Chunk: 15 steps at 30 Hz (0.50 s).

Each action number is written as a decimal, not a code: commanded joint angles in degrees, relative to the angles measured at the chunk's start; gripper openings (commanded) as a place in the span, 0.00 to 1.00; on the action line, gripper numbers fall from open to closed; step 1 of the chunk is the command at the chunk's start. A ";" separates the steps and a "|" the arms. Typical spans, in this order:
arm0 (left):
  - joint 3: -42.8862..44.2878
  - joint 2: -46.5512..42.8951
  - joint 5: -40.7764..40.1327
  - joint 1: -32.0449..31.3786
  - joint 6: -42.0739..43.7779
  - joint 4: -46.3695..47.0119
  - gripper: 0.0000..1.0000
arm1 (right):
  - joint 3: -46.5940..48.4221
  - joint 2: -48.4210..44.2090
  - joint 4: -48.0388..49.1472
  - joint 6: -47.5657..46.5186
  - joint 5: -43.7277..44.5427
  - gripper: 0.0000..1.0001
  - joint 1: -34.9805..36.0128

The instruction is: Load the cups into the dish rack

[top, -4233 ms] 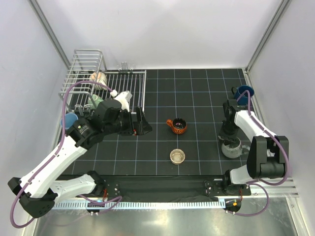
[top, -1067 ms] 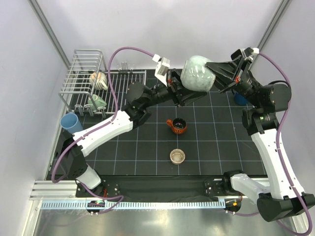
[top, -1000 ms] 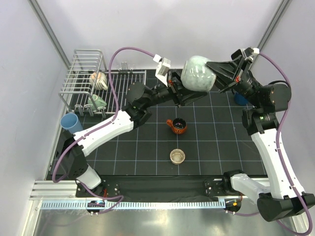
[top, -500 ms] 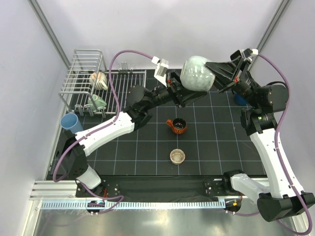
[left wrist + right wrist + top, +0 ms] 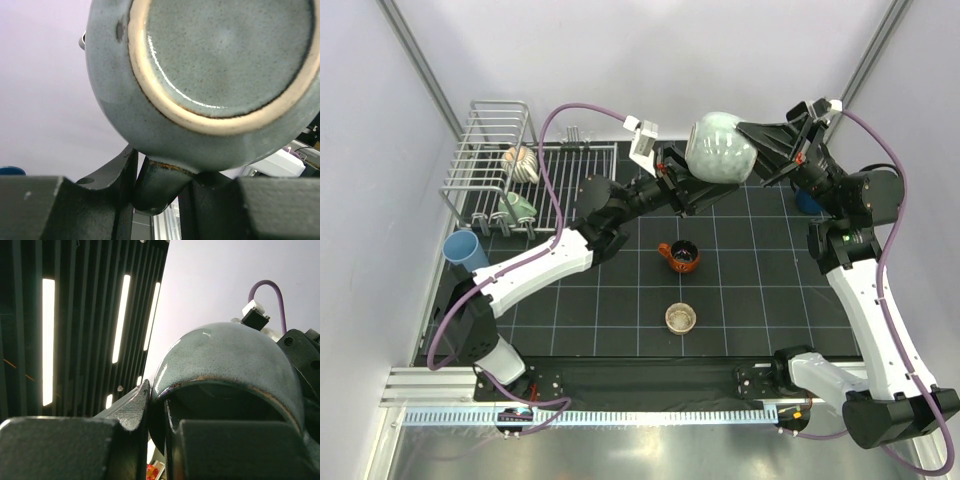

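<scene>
A grey cup (image 5: 720, 148) hangs high above the far middle of the table, lying on its side. My left gripper (image 5: 692, 188) is shut on its handle (image 5: 157, 185); the left wrist view shows the cup's (image 5: 220, 65) glazed base. My right gripper (image 5: 760, 155) is shut on the rim, one finger inside and one outside the cup (image 5: 225, 355). The dish rack (image 5: 480, 135) stands at the far left with a ribbed cream cup (image 5: 525, 163) and a pale green cup (image 5: 518, 208) in it.
An orange-brown cup (image 5: 680, 256) and a small tan cup (image 5: 680, 318) sit on the black grid mat at the centre. A light blue tumbler (image 5: 466, 250) stands left of the rack's near end. A dark blue cup (image 5: 807, 202) is partly hidden behind the right arm.
Four seconds ago the left gripper was by the rack and the right one at the grey cup on the table. Over the last second the cup, held by both, drifted slightly up.
</scene>
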 commanded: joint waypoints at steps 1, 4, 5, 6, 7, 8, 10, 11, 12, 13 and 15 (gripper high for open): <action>2.47 -2.39 -5.83 0.05 -1.03 6.80 0.00 | 0.80 -0.53 3.04 33.72 -1.33 0.04 0.51; 1.85 -3.18 -6.46 0.58 -1.29 7.07 0.00 | -0.07 -0.79 3.48 33.81 -1.07 0.04 0.51; 1.58 -3.27 -6.28 0.67 -1.38 7.15 0.00 | -0.51 -0.97 3.91 33.72 -0.80 0.04 0.51; 1.49 -3.53 -6.11 1.02 -1.82 7.07 0.00 | -1.30 -1.06 4.00 33.63 -0.80 0.04 0.42; 1.32 -3.62 -5.93 1.11 -2.08 7.15 0.00 | -1.83 -1.15 4.09 33.63 -0.80 0.04 0.42; 1.23 -3.62 -5.49 1.28 -2.35 7.15 0.00 | -2.27 -1.32 4.09 33.63 -0.80 0.06 0.51; 0.70 -4.40 -5.05 1.54 -2.61 6.81 0.00 | -3.41 -1.67 4.36 33.28 -0.54 0.20 0.42; 0.18 -4.76 -4.88 1.63 -2.53 6.19 0.00 | -3.68 -1.59 4.44 32.85 -0.71 0.26 0.42; -0.17 -5.20 -4.87 1.81 -2.35 5.32 0.00 | -3.68 -1.33 4.36 32.41 -1.76 0.35 0.33; -0.61 -6.59 -4.87 1.90 -1.74 4.53 0.00 | -3.68 -1.06 4.10 31.01 -2.64 0.39 0.25; -2.19 -8.09 -5.40 2.51 -1.38 1.81 0.00 | -4.03 -0.97 3.13 29.51 -3.61 0.48 0.24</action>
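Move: The grey-green mug is already shared in mid-air: its bowl is about 5 cm above and 4 cm right of the left hand, which has its handle, and 5 cm below and 4 cm left of the right hand, at its rim. From the left hand, the dish rack lies some 38 cm left, 26 cm ahead, 40 cm below; far beneath, the orange mug sits 7 cm ahead and 3 cm left, the beige cup 7 cm back and 4 cm left. The right fingers open off the mug's rim, one still reaching inside the mouth and the other outside the wall, while that hand sinks about 2.5 cm and slips some 1 cm forward. The left hand keeps its pinch on the handle and eases roughly 1 cm to the left and slightly forward. ##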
